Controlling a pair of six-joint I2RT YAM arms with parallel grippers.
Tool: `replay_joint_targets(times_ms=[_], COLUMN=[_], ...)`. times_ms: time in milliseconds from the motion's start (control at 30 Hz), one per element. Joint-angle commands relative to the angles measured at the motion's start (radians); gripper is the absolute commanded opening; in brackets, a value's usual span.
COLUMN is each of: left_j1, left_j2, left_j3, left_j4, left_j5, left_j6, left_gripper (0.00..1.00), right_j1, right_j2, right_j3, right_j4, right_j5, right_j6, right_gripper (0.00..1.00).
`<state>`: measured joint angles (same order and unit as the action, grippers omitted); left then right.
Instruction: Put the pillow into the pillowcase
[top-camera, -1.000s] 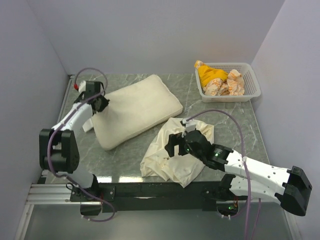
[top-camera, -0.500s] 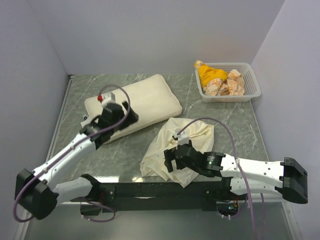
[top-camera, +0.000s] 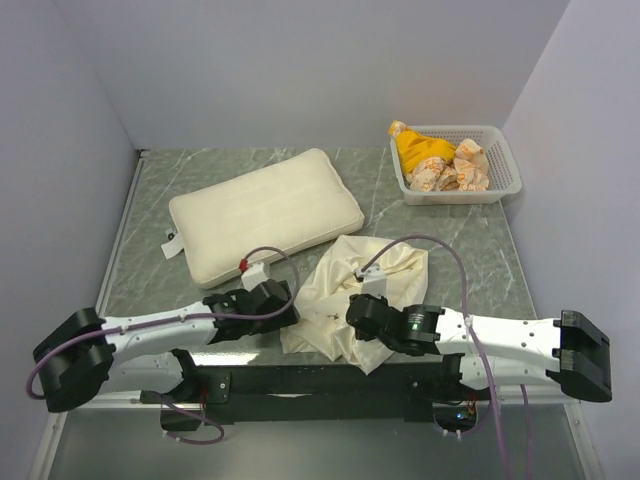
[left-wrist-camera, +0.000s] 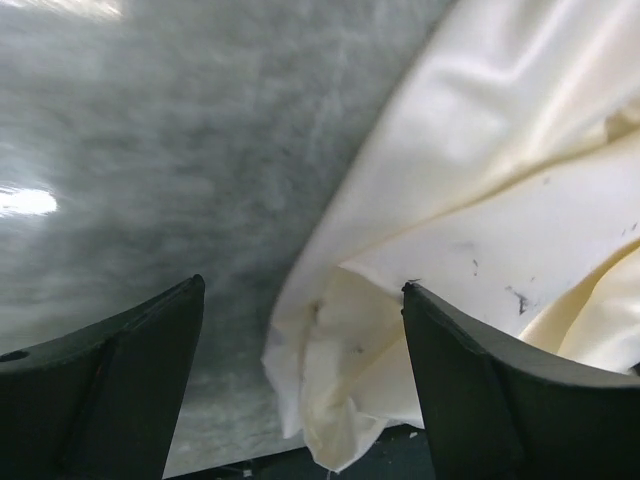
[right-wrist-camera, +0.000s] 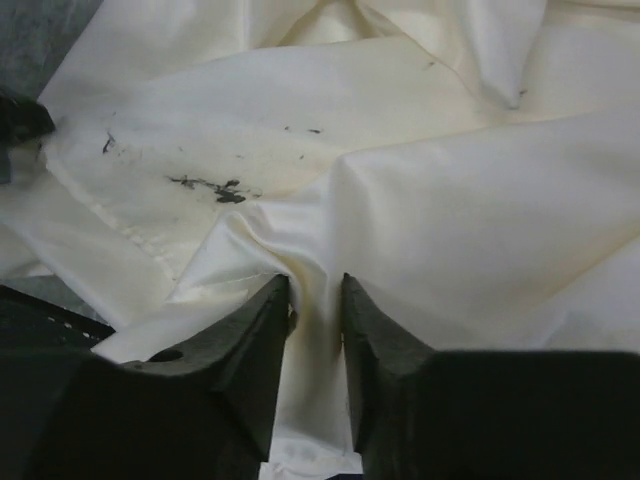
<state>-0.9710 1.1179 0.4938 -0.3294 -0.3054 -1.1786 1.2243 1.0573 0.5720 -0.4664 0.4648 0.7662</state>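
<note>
The plump cream pillow (top-camera: 264, 214) lies flat at the back left of the table, plain face up. The limp cream pillowcase (top-camera: 385, 270) lies crumpled at the front middle, its near edge hanging over the table's front edge. My left gripper (top-camera: 288, 316) is open at the pillowcase's left corner; in the left wrist view that corner (left-wrist-camera: 345, 385) sits between the wide-apart fingers. My right gripper (top-camera: 358, 318) is on the pillowcase's near part, pinched on a fold of the cloth (right-wrist-camera: 315, 300).
A white basket (top-camera: 505, 176) with yellow and patterned cloths stands at the back right. Walls close the left, back and right sides. The black front rail (top-camera: 320, 380) runs along the near edge.
My left arm swung from the pillow at the back left down to the pillowcase's left corner. My right gripper slid a little nearer and closed on a fold.
</note>
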Motion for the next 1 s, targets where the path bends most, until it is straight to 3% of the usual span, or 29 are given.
replay_joint_targets(times_ms=[0,67,233,333,367,467,667,767,967], left_j1=[-0.084,-0.110,-0.115,-0.117,-0.115,-0.112,0.053,0.159,0.255], left_j2=[0.101,0.132,0.207,0.249,0.276,0.286,0.154,0.128,0.279], left_j3=[0.063,0.077,0.109,0.144,0.160,0.253,0.435,0.587,1.101], left_j4=[0.087,0.110,0.171,0.197,0.173,0.045,-0.095,-0.135,-0.247], left_j5=[-0.031,-0.031,-0.015,-0.003,-0.017,-0.096,-0.135,-0.126,-0.098], left_j6=[-0.046,-0.047,-0.024,0.003,0.008,0.022,0.175,0.290,0.468], left_gripper=[0.84,0.83,0.76,0.55,0.32,0.01,0.01,0.01,0.01], right_j1=[-0.003,-0.009,-0.016,-0.022,-0.023,-0.032,-0.078,-0.175,-0.488], right_j2=[-0.058,-0.083,-0.154,-0.190,-0.200,-0.243,-0.319,-0.313,-0.223], right_j3=[0.061,0.068,0.097,0.115,0.124,0.146,0.242,0.363,0.725], right_j4=[-0.058,-0.080,-0.133,-0.173,-0.184,-0.207,-0.233,-0.221,-0.208], right_j5=[0.089,0.095,0.113,0.139,0.147,0.159,0.187,0.141,-0.031], right_j6=[0.036,0.038,0.041,0.047,0.045,0.035,-0.034,-0.134,-0.307], right_gripper=[0.27,0.20,0.15,0.14,0.14,0.13,0.09,0.06,0.00])
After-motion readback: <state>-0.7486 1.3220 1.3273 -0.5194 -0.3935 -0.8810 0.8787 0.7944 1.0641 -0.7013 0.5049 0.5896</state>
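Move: The pillowcase's loose left edge lies some 5 cm to the left hand's right, level with it fore and aft and about 2 cm below. The pillow's middle is about 26 cm ahead and 7 cm left of that hand. The right hand has a pillowcase fold between its closing fingers, about 1 cm below its hand point; from it the pillow is 26 cm ahead, 20 cm left, and the basket 40 cm ahead, 27 cm right. Right hand pinches its fold; left slides 6 cm right, pinches cloth; both lift forward, some 23 cm up. ##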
